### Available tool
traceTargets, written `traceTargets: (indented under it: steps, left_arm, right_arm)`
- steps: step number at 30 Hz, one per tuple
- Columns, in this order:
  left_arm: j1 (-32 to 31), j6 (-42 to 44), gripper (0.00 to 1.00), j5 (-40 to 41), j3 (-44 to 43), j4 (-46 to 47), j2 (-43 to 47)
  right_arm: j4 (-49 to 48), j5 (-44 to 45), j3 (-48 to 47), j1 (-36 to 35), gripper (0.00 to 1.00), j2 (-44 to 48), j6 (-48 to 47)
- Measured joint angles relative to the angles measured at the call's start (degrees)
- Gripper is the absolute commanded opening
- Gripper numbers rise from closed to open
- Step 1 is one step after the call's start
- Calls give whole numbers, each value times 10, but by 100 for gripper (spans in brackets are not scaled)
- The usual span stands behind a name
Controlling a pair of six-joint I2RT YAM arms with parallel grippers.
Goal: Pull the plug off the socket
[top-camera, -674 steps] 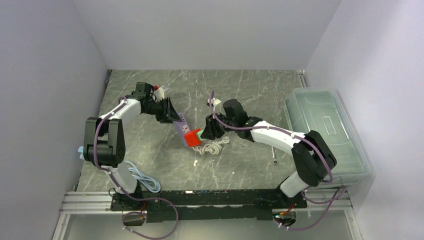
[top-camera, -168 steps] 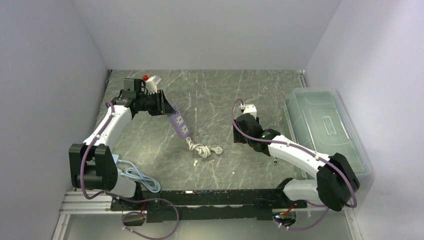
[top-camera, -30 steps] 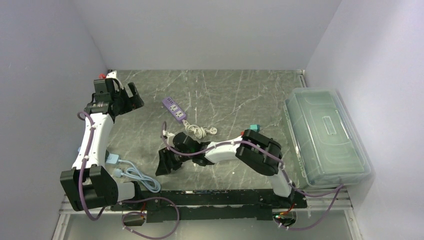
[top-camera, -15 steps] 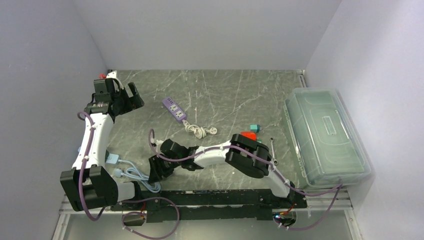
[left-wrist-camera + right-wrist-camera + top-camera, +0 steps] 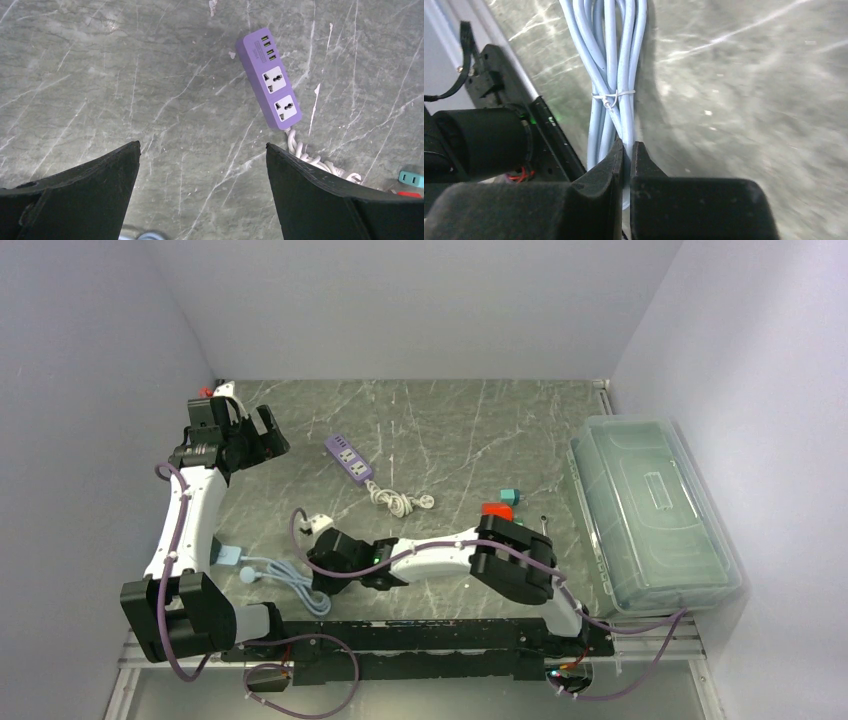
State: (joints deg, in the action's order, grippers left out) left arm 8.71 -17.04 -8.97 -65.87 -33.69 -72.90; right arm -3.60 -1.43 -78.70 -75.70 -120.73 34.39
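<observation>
The purple socket strip (image 5: 349,458) lies flat at the back middle, and both its sockets (image 5: 276,93) stand empty. Its white cord (image 5: 400,502) is bunched beside it. The red plug (image 5: 497,510) rests on the table to the right, apart from the strip, with a teal piece (image 5: 510,495) next to it. My left gripper (image 5: 201,145) hovers open at the back left, holding nothing. My right gripper (image 5: 627,145) reaches across to the near left. It is shut on a strand of the light-blue cable bundle (image 5: 616,75).
A clear lidded bin (image 5: 650,510) fills the right side. A small metal tool (image 5: 545,530) lies near the right arm's elbow. The cable's blue adapter (image 5: 228,555) sits by the left arm's base. The black base rail (image 5: 420,635) runs along the near edge.
My right arm has swung left toward the near edge and its jaws have closed over the cable bundle. The left arm has risen and moved left, and its gripper has opened.
</observation>
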Motion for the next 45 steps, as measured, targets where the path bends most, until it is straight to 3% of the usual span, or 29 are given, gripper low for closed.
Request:
traceTargets:
  steps: [10, 21, 24, 28, 31, 38, 45]
  left_arm:
    - [0, -1, 100, -33, 1, 5, 0]
    - [0, -2, 100, -60, 7, 13, 0]
    - [0, -4, 99, -62, 9, 14, 0]
    - [0, -7, 99, -62, 10, 13, 0]
    - [0, -7, 100, -60, 10, 13, 0]
    - [0, -15, 100, -26, 14, 14, 9]
    - [4, -22, 100, -16, 19, 13, 12]
  right_arm:
    - [64, 102, 125, 56, 0, 139, -27]
    - [136, 136, 297, 92, 0, 318, -11]
    - [148, 135, 331, 91, 23, 355, 4]
    - [168, 144, 348, 91, 75, 384, 14]
    - [169, 153, 346, 92, 93, 397, -3]
    - [107, 98, 279, 120, 98, 377, -118]
    - [-7, -24, 175, 152, 97, 251, -236]
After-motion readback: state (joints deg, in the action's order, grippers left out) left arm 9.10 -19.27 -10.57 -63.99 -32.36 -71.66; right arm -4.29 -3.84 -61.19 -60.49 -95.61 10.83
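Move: The right hand already pinches the blue cable just above the table; the open table spot it is taken to lies about 23 cm to the right and 4 cm ahead. The blue socket is some 25 cm left and 6 cm ahead, the white cable 17 cm right and 18 cm ahead, the purple socket 4 cm right and 28 cm ahead. From the left hand that spot is roughly 33 cm right, 22 cm back, 19 cm down. Right hand drags the pinched blue cable about 23 cm right, opens, then lifts away forward and left. ##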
